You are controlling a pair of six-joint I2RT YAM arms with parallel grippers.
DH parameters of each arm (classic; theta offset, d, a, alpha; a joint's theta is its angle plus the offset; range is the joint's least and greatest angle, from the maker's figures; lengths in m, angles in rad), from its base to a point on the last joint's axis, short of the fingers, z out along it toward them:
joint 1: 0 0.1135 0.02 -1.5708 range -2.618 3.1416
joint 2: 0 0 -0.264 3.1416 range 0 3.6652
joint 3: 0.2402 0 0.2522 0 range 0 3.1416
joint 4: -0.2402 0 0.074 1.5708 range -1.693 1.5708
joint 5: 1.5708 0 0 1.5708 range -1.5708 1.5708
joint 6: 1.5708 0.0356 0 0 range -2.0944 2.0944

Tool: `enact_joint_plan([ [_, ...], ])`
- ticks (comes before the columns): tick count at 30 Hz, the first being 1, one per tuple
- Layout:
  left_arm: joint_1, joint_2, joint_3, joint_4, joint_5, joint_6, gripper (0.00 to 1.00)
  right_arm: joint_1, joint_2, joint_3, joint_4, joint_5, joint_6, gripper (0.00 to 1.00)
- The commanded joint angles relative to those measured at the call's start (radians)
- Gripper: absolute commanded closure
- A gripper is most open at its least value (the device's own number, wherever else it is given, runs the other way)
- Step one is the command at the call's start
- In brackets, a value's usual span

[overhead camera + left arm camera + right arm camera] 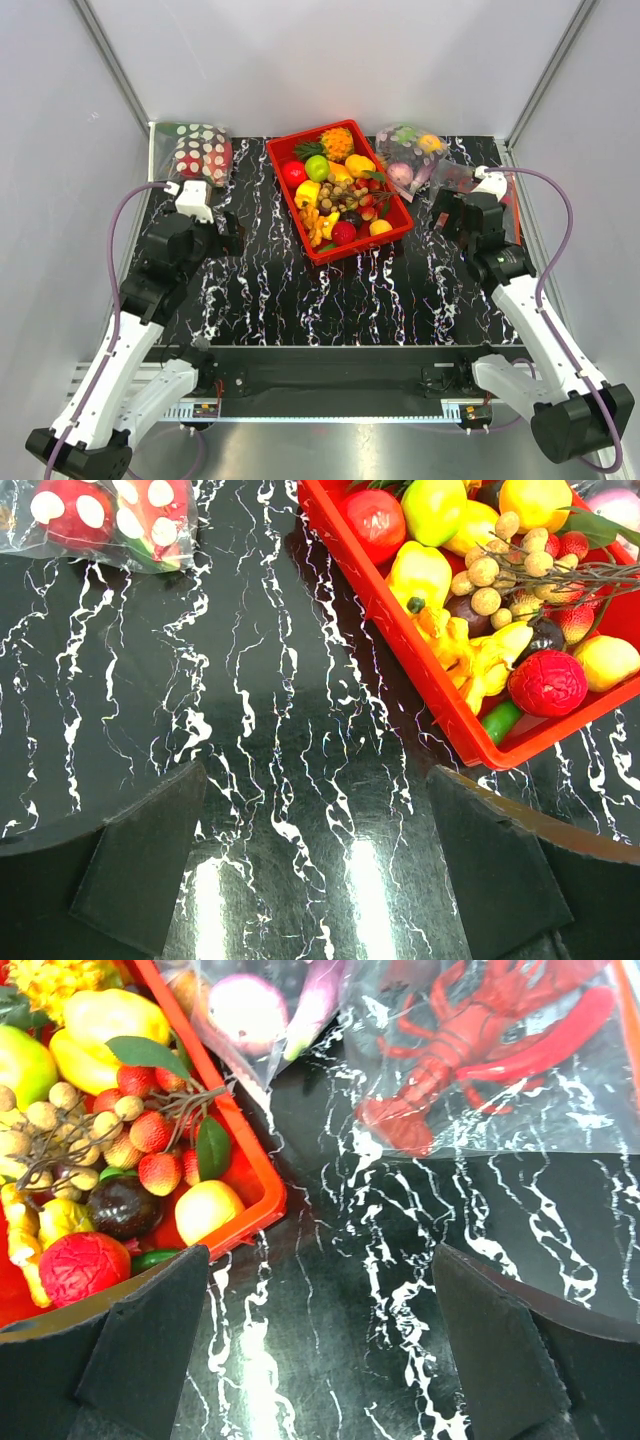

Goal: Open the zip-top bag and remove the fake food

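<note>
The zip-top bag (520, 1090) is clear and crinkly and lies flat at the far right of the table, just ahead of my right gripper. A red lobster (450, 1045) and a long red chili (560, 1045) show through the plastic; the dark ball is not visible. In the top view the bag (453, 178) is mostly hidden under my right arm. My right gripper (320, 1330) is open and empty over bare table, short of the bag (445, 215). My left gripper (315, 860) is open and empty, high over the table left of the tray (225, 232).
A red tray (395, 232) of mixed fake fruit stands in the middle, its corner close to both grippers (440, 715) (260, 1190). A white-dotted red bag (200, 150) lies at the far left. A clear bag of pastel fruits (410, 155) lies beside the tray.
</note>
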Motion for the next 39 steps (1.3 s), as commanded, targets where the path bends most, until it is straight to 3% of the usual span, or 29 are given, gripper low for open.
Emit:
enact_joint_plan([
  [1, 0.0, 0.007, 0.019, 0.036, 0.013, 0.01, 0.01, -0.001, -0.011, 0.031, 0.014, 0.064, -0.034, 0.0],
  [10, 0.0, 0.006, 0.02, 0.043, 0.024, 0.011, 0.01, -0.001, 0.111, 0.137, 0.023, 0.101, -0.092, 0.0],
  [19, 0.0, -0.007, 0.019, 0.04, 0.039, 0.01, 0.01, -0.035, 0.392, 0.318, 0.065, 0.179, -0.175, 0.0],
  [26, 0.0, -0.016, 0.014, 0.043, 0.05, 0.01, 0.01, -0.15, 0.625, 0.424, 0.091, 0.12, -0.141, 0.0],
  [39, 0.0, -0.013, 0.017, 0.041, 0.067, 0.01, 0.01, -0.194, 0.935, 0.52, 0.088, 0.066, -0.101, 0.01],
])
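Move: The zip-top bag with the lobster lies roughly 19 cm ahead of the right hand, 13 cm to its right and 17 cm below. At about the same depth, the vegetable bag's middle is some 29 cm ahead and 4 cm left of that hand, the red tray's about 20 cm ahead and 24 cm left. From the left hand the lobster bag is some 60 cm to the right, 24 cm ahead and 21 cm below. Forward first and nearly level, then swinging right and dropping ever more steeply, the right hand reaches about 16 cm out, 14 cm down and 6 cm to its right, towards the near, tail end of the lobster bag. The fingers stay wide open and tip some 20 degrees further down, while the hand rolls its left side lower and turns slightly clockwise. ##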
